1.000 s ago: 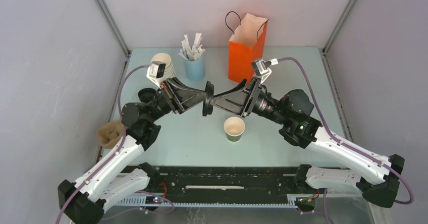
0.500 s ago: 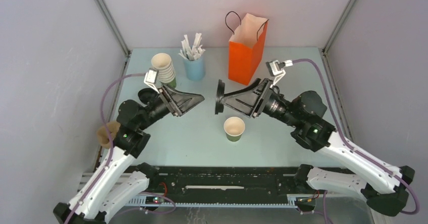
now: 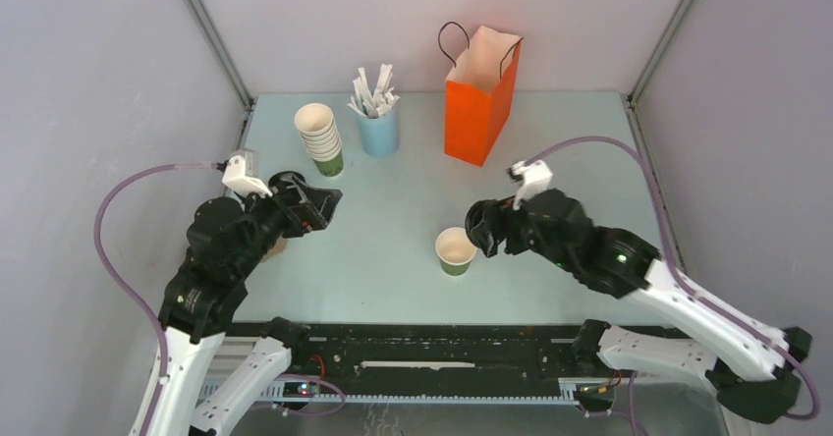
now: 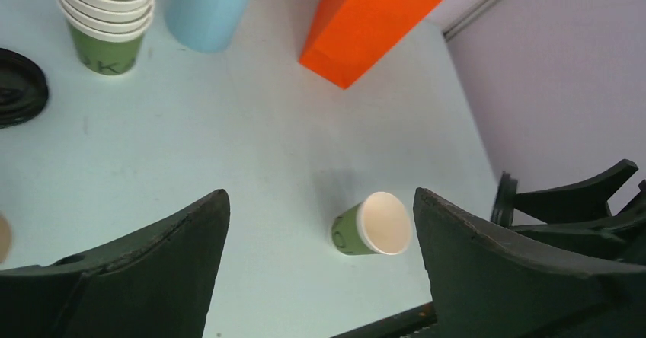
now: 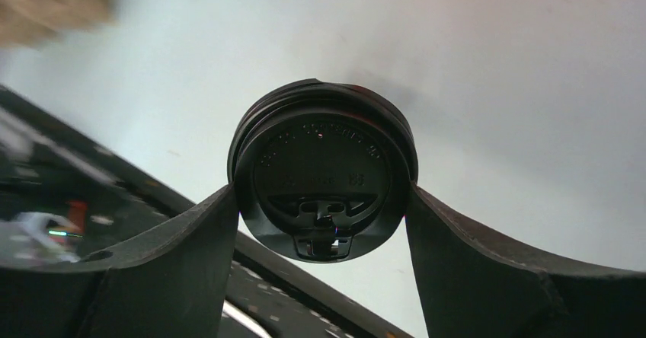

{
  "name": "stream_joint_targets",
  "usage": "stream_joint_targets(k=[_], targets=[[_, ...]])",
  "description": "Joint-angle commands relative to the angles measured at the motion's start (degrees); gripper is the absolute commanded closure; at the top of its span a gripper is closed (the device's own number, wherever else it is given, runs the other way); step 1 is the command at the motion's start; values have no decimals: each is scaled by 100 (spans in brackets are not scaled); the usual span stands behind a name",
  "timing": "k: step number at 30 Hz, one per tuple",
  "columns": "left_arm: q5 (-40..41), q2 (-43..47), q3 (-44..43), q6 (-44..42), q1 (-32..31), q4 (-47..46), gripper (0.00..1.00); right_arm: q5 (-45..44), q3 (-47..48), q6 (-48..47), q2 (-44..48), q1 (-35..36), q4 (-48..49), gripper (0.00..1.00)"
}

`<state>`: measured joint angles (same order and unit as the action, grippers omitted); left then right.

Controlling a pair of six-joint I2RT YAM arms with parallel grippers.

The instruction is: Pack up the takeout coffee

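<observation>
The green paper cup (image 3: 456,250), cream inside, stands upright and uncovered on the table near the front middle; it also shows in the left wrist view (image 4: 372,224). My right gripper (image 3: 481,230) is shut on the round black lid (image 5: 324,170), gripping it by its rim. It holds the lid on edge just right of the cup, above the table. My left gripper (image 3: 324,205) is open and empty, drawn back to the left, far from the cup; its jaws stand wide apart (image 4: 320,197).
An orange paper bag (image 3: 479,97) stands open at the back centre. A stack of cream-and-green cups (image 3: 319,139) and a light blue cup of white sticks (image 3: 378,127) stand at the back left. Spare black lids (image 4: 19,87) lie near the stack.
Both grippers met at the lid; the left one let go and drew back left. The right gripper kept the lid and came down beside the cup.
</observation>
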<state>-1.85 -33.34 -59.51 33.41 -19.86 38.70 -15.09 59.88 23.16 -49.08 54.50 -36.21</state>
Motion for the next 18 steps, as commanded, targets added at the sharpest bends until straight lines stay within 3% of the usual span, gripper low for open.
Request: stream_joint_targets(k=[1, 8, 18], targets=[[415, -418, -383, -822, 33, 135, 6, -761, 381, -773, -763, 165, -1080, 20], [747, -670, -370, -1425, 35, -238, 7, -538, 1264, -751, -2413, 382, -1652, 20], [804, -331, 502, -1950, 35, -657, 7, -105, 2460, -881, -3838, 300, -2252, 19]])
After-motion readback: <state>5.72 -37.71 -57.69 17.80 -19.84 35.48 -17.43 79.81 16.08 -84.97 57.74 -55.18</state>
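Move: The white-and-green cup standing open on the table is where my right hand is taking the lid: its middle lies about 5 cm ahead, 5 cm to the left and roughly 17 cm below. Of the cup, the orange bag stands some 34 cm farther out and 8 cm to the right, and the blue straw holder about 33 cm farther out and 18 cm to the left. From my left hand the cup lies about 24 cm to the right, 3 cm ahead and 23 cm below. I sink my right hand about 10 cm towards the cup, steeply at first, then slower while it eases some 5 cm left and a little forward. Its wrist rolls and tips some 35 degrees, pointing the fingers more steeply down, and they keep the black lid pinched by its rim. My empty left hand stays open and drifts a few centimetres forward, left and down, rolling its left side up. ##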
